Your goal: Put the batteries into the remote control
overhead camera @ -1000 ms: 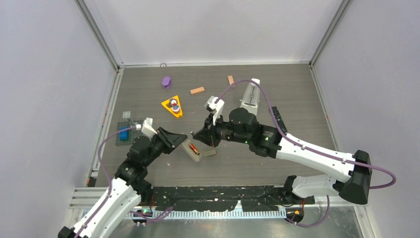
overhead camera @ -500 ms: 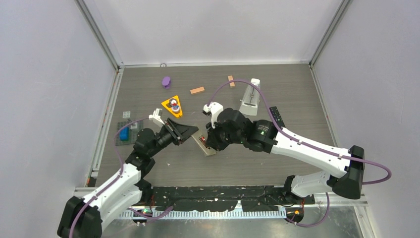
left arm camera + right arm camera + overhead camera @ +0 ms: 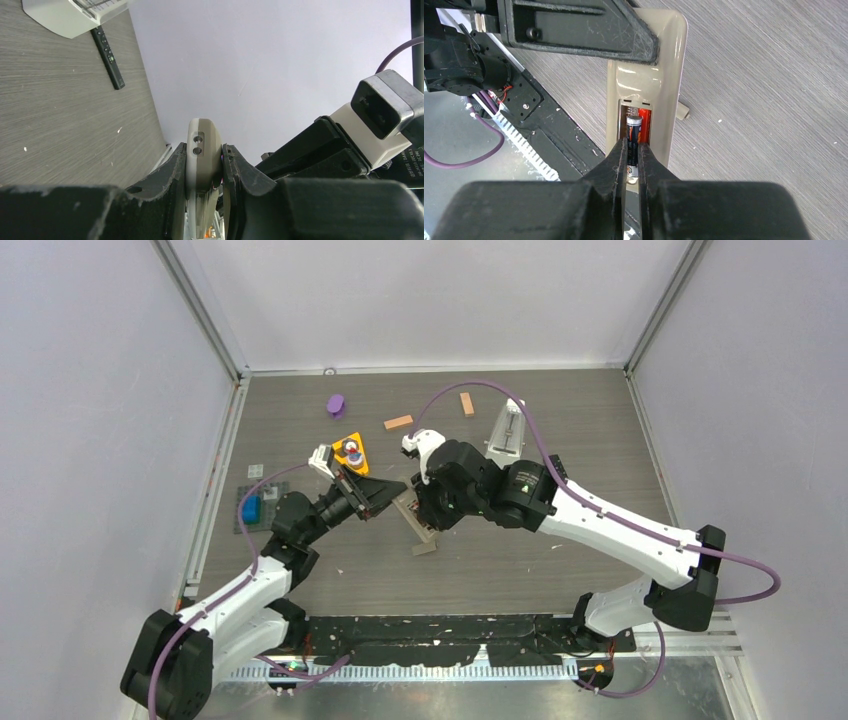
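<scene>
The beige remote control [image 3: 671,75] is held off the table with its battery compartment open and facing the right wrist camera. My left gripper [image 3: 204,146] is shut on one end of the remote control [image 3: 202,134]. A red-orange battery [image 3: 646,125] lies in the compartment. Beside it, a dark battery [image 3: 634,131] stands between the fingers of my right gripper [image 3: 632,146], which is shut on it over the compartment. From above, the two grippers meet at the remote control [image 3: 413,518], and the batteries are hidden there.
A small beige piece [image 3: 424,549] lies on the table below the remote. Farther back are a purple object [image 3: 336,404], an orange triangle [image 3: 351,453], two orange-brown blocks [image 3: 398,422], a white device [image 3: 507,430] and a black remote [image 3: 557,472]. A blue object [image 3: 250,508] sits at the left.
The left arm has moved away from the near edge, carrying the remote farther back and right. The right gripper has come over the compartment with the dark battery.
</scene>
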`<state>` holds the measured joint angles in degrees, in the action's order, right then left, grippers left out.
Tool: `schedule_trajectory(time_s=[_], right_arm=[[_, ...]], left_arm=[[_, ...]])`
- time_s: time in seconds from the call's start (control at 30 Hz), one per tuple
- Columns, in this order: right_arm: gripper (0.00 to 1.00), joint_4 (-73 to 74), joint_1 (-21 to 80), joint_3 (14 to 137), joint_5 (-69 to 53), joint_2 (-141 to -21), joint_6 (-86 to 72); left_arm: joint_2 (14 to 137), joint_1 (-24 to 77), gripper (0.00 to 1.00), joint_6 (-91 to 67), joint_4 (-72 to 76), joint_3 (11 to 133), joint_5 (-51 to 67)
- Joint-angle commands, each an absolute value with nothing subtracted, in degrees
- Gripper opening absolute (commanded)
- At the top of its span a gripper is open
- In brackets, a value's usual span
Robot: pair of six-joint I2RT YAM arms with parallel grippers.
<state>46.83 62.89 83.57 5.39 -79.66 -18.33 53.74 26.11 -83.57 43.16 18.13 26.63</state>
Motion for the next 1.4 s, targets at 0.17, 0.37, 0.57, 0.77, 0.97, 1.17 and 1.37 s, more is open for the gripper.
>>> schedule_trajectory(time_s=[0.17, 0.37, 0.57, 0.77, 0.97, 1.17, 1.37], right_arm=[[0.16, 48.9, 63.5, 86.8, 4.8, -81.1, -17.1], [0.2, 49.5, 63.5, 87.9, 4.1, -81.5, -17.0], [0.33, 48.9, 63.4, 88.6, 3.4, -81.7, -17.7], [0.44, 48.1, 63.1, 88.9, 4.7, -80.4, -19.7], [0.63, 42.6, 62.0, 85.1, 7.1, -74.6, -23.0], [0.72, 31.6, 61.0, 75.3, 8.2, -64.6, -27.5], [0.8, 23.7, 60.6, 66.5, 8.6, -58.3, -31.8]], left_arm=[[52.0, 25.9, 0.0, -84.8, 48.6, 20.1, 26.6], [52.1, 25.9, 0.0, -85.0, 48.7, 19.8, 25.9], [52.6, 25.9, 0.0, -85.7, 49.7, 18.9, 24.9], [53.3, 25.9, 0.0, -86.5, 50.7, 18.5, 24.7], [53.4, 25.9, 0.0, -89.0, 52.0, 18.2, 23.6], [53.3, 25.9, 0.0, -93.2, 53.7, 18.4, 21.8], [52.5, 25.9, 0.0, -96.3, 54.8, 18.8, 20.1]])
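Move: The right fingers are still shut on the dark battery, already partly in the remote control's compartment, whose middle is about 1 cm ahead, 1 cm left and 1 cm below. The small beige cover lies on the table some 2 cm ahead, 3 cm left and 20 cm lower. From the left hand, gripping the remote's far end, the compartment is roughly 4 cm right, 3 cm back and 1 cm down. Right fingers open wide, releasing the battery, then lift about 6 cm and rightward; left still holds the remote. ##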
